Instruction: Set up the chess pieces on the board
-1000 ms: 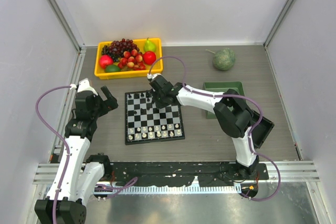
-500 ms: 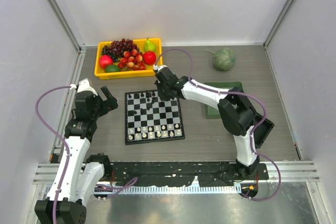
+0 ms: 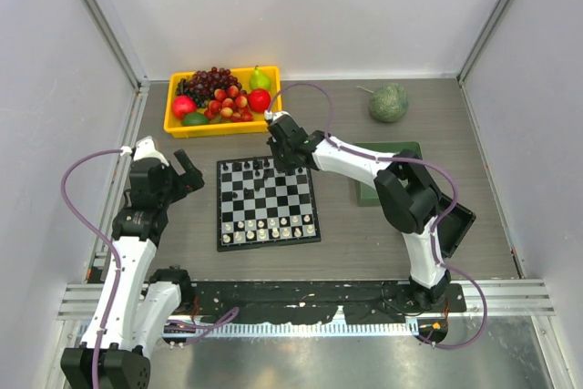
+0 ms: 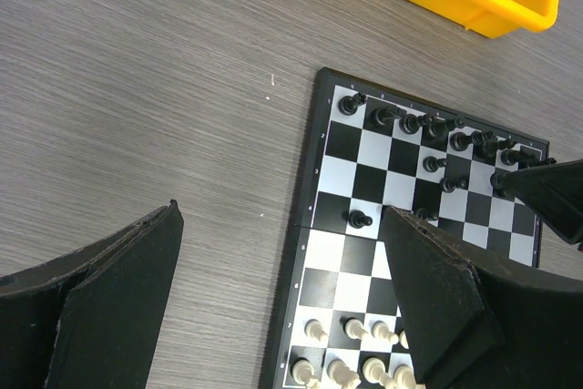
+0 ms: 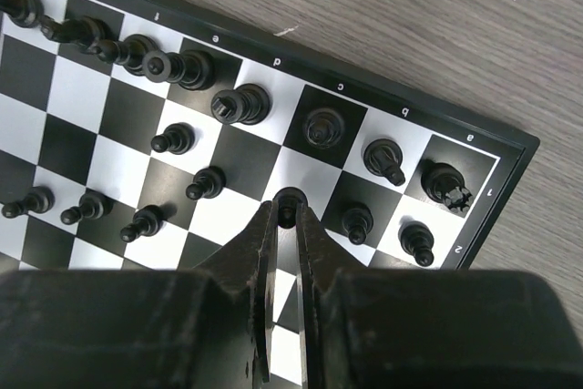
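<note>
The board (image 3: 265, 199) lies between the arms, with cream-white chess pieces (image 3: 269, 227) in its two near rows and black chess pieces (image 3: 248, 168) along its far rows. My right gripper (image 3: 276, 163) is at the far right part of the board. In the right wrist view, my right gripper (image 5: 288, 213) is shut on a black pawn (image 5: 290, 199) over a white square, beside the other black pawns. My left gripper (image 3: 188, 173) is left of the board, wide open and holding nothing. The left wrist view shows the board's left edge, near a lone black pawn (image 4: 362, 219).
A yellow tray (image 3: 178, 125) of fruit stands just beyond the board, close to the right wrist. A green tray (image 3: 404, 149) lies to the right, partly under the right arm. A round green fruit (image 3: 389, 103) sits at the back right.
My right gripper, still shut, has moved from over the board's middle towards its far right edge and has barely shifted since half a second ago. The left arm has not moved.
</note>
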Motion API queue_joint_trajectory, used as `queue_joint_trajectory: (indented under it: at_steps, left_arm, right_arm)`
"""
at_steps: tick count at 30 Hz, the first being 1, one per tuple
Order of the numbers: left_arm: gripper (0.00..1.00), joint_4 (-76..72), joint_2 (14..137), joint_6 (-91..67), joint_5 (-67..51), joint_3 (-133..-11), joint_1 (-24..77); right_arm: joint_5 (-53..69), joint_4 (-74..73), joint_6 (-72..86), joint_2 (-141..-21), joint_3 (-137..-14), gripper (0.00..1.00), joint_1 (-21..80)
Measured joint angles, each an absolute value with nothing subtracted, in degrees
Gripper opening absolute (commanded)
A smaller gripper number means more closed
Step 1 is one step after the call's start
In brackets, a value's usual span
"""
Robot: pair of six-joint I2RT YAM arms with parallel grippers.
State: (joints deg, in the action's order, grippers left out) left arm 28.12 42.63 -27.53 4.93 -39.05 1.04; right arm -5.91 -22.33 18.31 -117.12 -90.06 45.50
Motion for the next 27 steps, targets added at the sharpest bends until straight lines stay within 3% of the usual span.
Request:
queue_joint_trajectory:
  at_steps: [15,19,27]
  left_arm:
    - [0.99,28.1,43.0,-27.55,4.91,-39.05,1.02]
    - [0.99,28.1,43.0,-27.53,4.91,-39.05,1.02]
    - [0.99,28.1,43.0,-27.55,4.91,-39.05,0.99]
  right_arm:
    - [-5.93,-22.06,18.37,-119.63,-90.11,0.14,45.25]
    - [-5.91,-21.93,18.55,-119.66,-90.11,0.23,45.25]
    - [-4.97,-21.06,18.81,-119.5,-89.54,0.53,45.25]
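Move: The right hand holds a black pawn above its empty white square, straight below by some 4 cm. The black bishop stands about 3 cm ahead of that square, the neighbouring black pawn about 3 cm to its right, and the tall black piece 3 cm ahead and 3 cm left. From the idle left hand, the square lies roughly 27 cm right, 8 cm ahead and 14 cm below. The right hand lowers the held black pawn about 2 cm onto the white square, pauses, then opens its fingers. ##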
